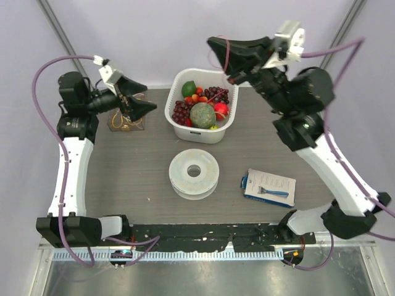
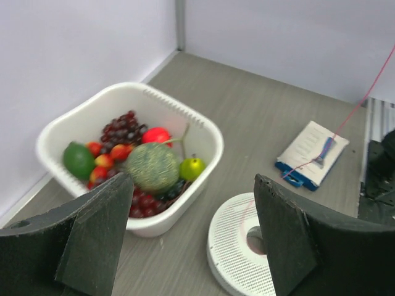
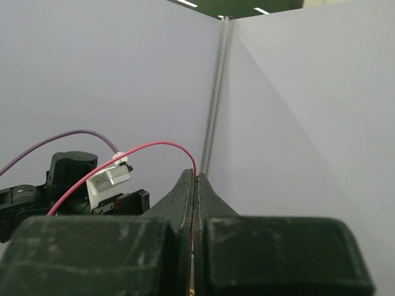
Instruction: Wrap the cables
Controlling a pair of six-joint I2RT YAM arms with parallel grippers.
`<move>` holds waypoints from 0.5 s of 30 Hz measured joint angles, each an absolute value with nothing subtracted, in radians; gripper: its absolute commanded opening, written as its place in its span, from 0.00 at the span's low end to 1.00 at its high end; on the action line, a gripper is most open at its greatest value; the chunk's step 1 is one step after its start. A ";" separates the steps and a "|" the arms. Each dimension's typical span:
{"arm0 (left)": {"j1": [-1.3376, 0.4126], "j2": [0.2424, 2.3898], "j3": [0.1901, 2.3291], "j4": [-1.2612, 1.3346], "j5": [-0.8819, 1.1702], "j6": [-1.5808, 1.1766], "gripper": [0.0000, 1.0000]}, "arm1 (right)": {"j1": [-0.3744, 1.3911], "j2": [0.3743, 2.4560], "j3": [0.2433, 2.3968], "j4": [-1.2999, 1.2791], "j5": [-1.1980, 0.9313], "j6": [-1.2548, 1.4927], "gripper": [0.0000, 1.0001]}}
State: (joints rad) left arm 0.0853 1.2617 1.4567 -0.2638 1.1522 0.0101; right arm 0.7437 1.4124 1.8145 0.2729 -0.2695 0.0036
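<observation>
A thin red cable [image 3: 154, 145] arcs leftward out of the tip of my right gripper [image 3: 195, 176], which is shut on it. That gripper [image 1: 211, 43] is raised high above the table. In the left wrist view the same red cable [image 2: 353, 110] runs down from the upper right toward the blue-and-white packet. A tangle of orange and yellow cables [image 1: 126, 124] lies in a small clear box at the table's back left. My left gripper [image 1: 143, 97] hovers high above the table, open and holding nothing [image 2: 191, 185]. A white spool [image 1: 194, 173] lies flat mid-table.
A white basket [image 1: 179, 79] full of fruit stands at the back centre. A blue-and-white packet [image 1: 270, 187] lies right of the spool. Pale walls close the table in at the back and on both sides. Mauve cords run along both arms.
</observation>
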 measured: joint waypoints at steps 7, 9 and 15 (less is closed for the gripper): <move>-0.179 1.263 1.448 -0.386 1.081 0.150 0.86 | 0.738 1.189 1.716 0.086 -0.119 -0.128 0.00; -0.244 1.266 1.444 -0.414 1.053 0.185 0.86 | 0.736 1.142 1.647 0.062 -0.095 -0.137 0.01; -0.433 1.266 1.355 -0.423 0.960 0.244 0.87 | 0.730 1.092 1.447 0.051 -0.059 -0.117 0.01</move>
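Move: The white reel, which both hands are working around, lies roughly 17 cm to the right of the empty left hand, about 5 cm nearer the base and some 38 cm below it. From the right hand, already holding the pink cable, the reel is about 5 cm left, level fore and aft, and some 60 cm below. The fruit basket stands some 26 cm beyond the reel and 3 cm right of it; the clipboard lies 33 cm to the reel's right and 7 cm nearer. The pink cable stays pinched in the shut right fingers, which carry it about 6 cm to the right and, after a slight rise, sink it some 10 cm, tipping down a little and turning clockwise. Towards the reel comes the left hand, fingers wide open and empty: 13 cm right, 7 cm back and 7 cm down, swinging about 20 degrees clockwise. ##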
